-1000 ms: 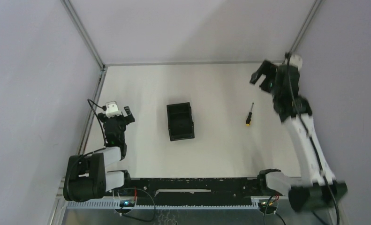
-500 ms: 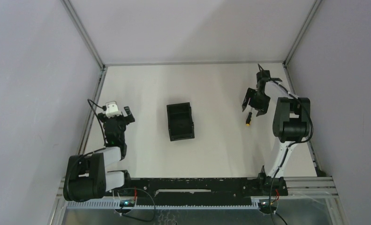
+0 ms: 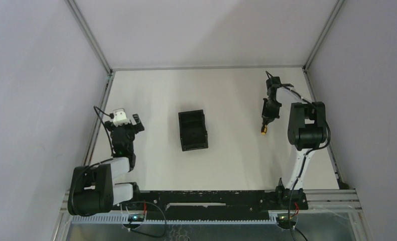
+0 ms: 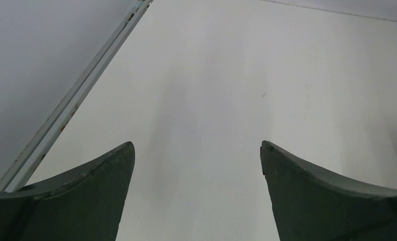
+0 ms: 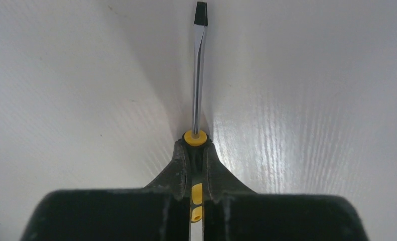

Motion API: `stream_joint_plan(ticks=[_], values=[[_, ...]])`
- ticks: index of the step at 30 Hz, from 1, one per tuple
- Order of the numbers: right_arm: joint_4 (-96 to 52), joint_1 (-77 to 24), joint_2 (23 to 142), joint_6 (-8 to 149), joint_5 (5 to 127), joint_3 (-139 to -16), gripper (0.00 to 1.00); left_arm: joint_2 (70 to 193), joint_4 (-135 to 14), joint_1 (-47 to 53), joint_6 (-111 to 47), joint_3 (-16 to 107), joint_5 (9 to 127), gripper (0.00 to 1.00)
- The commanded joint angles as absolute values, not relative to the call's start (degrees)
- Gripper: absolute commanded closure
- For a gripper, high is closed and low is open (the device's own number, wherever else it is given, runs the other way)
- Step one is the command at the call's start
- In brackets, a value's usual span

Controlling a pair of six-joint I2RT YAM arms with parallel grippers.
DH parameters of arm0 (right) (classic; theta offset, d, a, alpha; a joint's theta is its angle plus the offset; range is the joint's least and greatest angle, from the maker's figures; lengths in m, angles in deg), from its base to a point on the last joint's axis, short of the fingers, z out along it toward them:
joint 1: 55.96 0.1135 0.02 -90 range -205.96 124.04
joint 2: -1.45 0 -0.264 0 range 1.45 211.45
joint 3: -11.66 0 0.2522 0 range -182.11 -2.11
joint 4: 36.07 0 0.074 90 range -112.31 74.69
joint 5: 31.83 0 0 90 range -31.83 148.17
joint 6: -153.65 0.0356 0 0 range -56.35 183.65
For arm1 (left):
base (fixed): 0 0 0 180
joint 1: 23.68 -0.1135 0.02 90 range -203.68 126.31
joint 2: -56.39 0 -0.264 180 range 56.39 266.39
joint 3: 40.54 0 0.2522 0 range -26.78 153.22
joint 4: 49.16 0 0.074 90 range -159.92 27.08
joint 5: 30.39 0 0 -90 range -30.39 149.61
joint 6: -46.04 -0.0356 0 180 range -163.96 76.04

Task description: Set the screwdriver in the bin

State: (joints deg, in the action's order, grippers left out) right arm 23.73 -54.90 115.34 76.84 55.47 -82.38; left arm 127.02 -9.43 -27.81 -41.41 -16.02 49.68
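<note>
The screwdriver (image 3: 264, 129) lies on the white table at the right; only its yellow handle end shows below my right gripper (image 3: 266, 116). In the right wrist view my right gripper (image 5: 195, 148) is shut on the yellow and black handle, and the metal shaft (image 5: 199, 70) points away over the table. The black bin (image 3: 192, 130) stands open and empty in the middle of the table, well left of the screwdriver. My left gripper (image 3: 129, 122) is open and empty at the left side, with only bare table between its fingers (image 4: 86, 201).
The metal frame rail (image 3: 100, 118) runs along the table's left edge next to the left arm. Grey walls close in the table on the left, back and right. The right arm's upper links (image 3: 306, 125) stand just right of the screwdriver.
My right arm swung down from the back right corner onto the screwdriver and its gripper closed on the handle. The left arm and the bin have not moved.
</note>
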Motion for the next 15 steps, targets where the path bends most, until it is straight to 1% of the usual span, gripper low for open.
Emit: stream_joint_plan(ticks=[1, 5, 10, 13, 15], values=[[30.75, -55.02, 112.51, 74.41, 54.63, -88.73, 1.0, 127.05, -7.46, -27.46, -42.28, -13.55, 49.43, 0.0], [40.07, -55.42, 108.46, 74.98, 55.72, -95.11, 1.0, 127.05, -7.47, -27.43, -42.3, -13.57, 49.4, 0.0], [51.83, -55.2, 106.8, 75.17, 55.18, -102.17, 1.0, 127.05, -7.46, -27.47, -42.31, -13.59, 49.49, 0.0], [54.02, -54.31, 105.54, 76.02, 53.64, -102.72, 1.0, 127.03, -7.46, -27.46, -42.31, -13.58, 49.48, 0.0], [53.44, -53.35, 104.39, 76.41, 54.71, -102.03, 1.0, 127.05, -7.46, -27.44, -42.31, -13.52, 49.45, 0.0]])
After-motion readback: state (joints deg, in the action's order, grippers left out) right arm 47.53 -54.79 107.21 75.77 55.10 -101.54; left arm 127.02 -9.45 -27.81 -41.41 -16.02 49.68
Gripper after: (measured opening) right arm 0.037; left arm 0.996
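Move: The screwdriver is already pinched by its handle in the right fingers, still down at the table, shaft forward, its middle about 1 cm ahead of the hand point. The bin it is bound for stands roughly 29 cm to the right hand's left and 4 cm nearer the base, its middle perhaps 3 cm higher. From the idle left hand the bin lies some 24 cm right, 2 cm back and 7 cm lower. Lift the right gripper straight up off the table by about 13 cm, gathering speed after a slow start and easing slightly at the top. Keep the fingers shut on the screwdriver's handle and pointing down, with hardly any wrist turn, and don't start across to the bin yet. ##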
